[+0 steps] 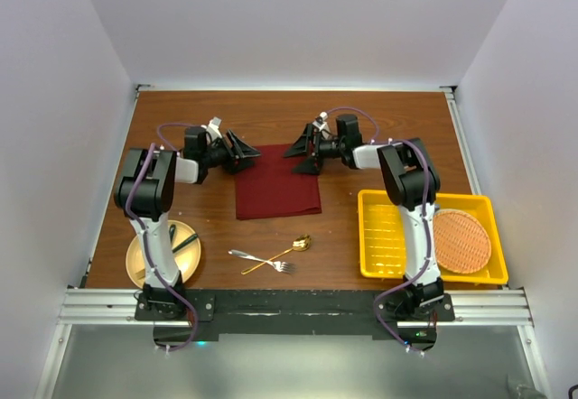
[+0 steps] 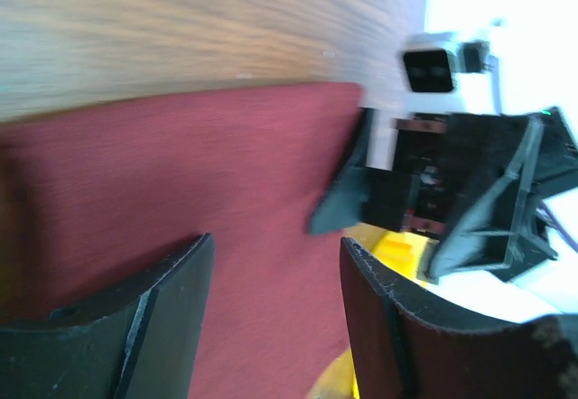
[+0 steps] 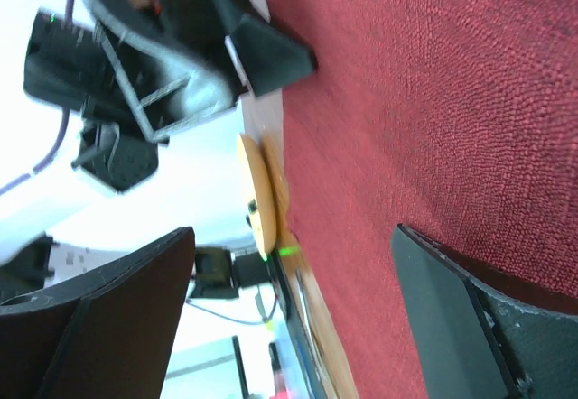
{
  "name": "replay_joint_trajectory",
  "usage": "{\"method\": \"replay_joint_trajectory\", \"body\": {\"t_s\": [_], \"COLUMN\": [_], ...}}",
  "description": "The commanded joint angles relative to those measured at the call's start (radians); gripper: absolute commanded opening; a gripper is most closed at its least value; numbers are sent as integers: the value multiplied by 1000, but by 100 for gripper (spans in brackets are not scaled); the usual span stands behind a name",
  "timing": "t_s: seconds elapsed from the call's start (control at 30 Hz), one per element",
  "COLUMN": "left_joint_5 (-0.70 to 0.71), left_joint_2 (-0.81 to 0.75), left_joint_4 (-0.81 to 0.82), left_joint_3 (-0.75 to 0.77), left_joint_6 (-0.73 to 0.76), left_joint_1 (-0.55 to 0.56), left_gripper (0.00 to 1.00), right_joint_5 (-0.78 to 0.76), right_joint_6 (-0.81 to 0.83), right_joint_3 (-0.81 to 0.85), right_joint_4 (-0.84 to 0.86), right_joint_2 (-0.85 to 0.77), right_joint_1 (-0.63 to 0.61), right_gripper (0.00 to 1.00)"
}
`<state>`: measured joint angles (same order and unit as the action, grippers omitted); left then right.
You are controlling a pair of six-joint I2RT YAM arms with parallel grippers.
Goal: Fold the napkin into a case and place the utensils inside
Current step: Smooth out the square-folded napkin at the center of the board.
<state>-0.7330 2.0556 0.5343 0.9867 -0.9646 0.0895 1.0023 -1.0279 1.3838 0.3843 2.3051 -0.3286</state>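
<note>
The maroon napkin (image 1: 277, 182) lies flat as a folded rectangle in the middle of the table. My left gripper (image 1: 253, 157) hovers at its far left corner, jaws open, with mostly cloth (image 2: 181, 173) showing behind the gap (image 2: 275, 273). My right gripper (image 1: 293, 162) is at the far right corner, wide open (image 3: 293, 264) over the cloth (image 3: 433, 101). The two grippers face each other across the napkin's far edge. The silver fork (image 1: 257, 259) and gold spoon (image 1: 291, 247) lie crossed on the wood in front of the napkin.
A yellow tray (image 1: 388, 236) at the right holds a round orange woven mat (image 1: 461, 240). A gold plate (image 1: 144, 264) with dark green-handled cutlery (image 1: 178, 239) sits at the near left. White walls enclose the table.
</note>
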Motion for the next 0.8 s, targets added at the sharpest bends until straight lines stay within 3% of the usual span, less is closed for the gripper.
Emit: {"method": "replay_joint_trajectory", "body": {"t_s": [0.0, 0.07, 0.2, 0.47, 0.77], "left_joint_5": [30, 29, 29, 37, 37], "left_joint_2": [8, 8, 9, -2, -14], "left_joint_4": [-62, -53, -51, -63, -96], "left_joint_3": [1, 3, 12, 4, 9], "left_joint_6": [73, 70, 72, 90, 115], "left_joint_1": [-20, -19, -19, -19, -23], "left_gripper": [62, 62, 62, 62, 62], "right_joint_5": [16, 31, 84, 88, 94], "right_joint_6": [234, 252, 132, -145, -52], "right_joint_3": [29, 58, 61, -63, -111], "right_joint_4": [-240, -289, -203, 96, 16], "right_joint_2": [5, -12, -82, -187, -101], "right_joint_1": [51, 51, 14, -76, -66], "right_gripper": [95, 95, 96, 96, 96]}}
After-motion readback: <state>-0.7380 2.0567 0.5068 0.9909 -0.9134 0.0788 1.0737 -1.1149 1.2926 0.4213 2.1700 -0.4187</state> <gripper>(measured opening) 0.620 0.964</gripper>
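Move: The right hand is low on the far right part of the square-folded napkin, whose middle lies about 7 cm to its left, 6 cm back and 2 cm below. The spoon lies some 28 cm back and 6 cm left of that hand, the fork about 29 cm back and 11 cm left, both about 3 cm lower than it. From the left hand, at the far left part, the napkin's middle is about 10 cm right and 6 cm back. The right hand, fingers still spread wide on the cloth, first strokes outward to the right by about 1.5 cm, then lifts off the napkin and swings back some 5.5 cm and inward to the left, towards the napkin's middle, turning slightly counter-clockwise; it rises about 6.5 cm and has begun to sink again by the end. Meanwhile the left hand stays put with its partly open fingers resting on the far left part of the napkin, keeping that side in place. ##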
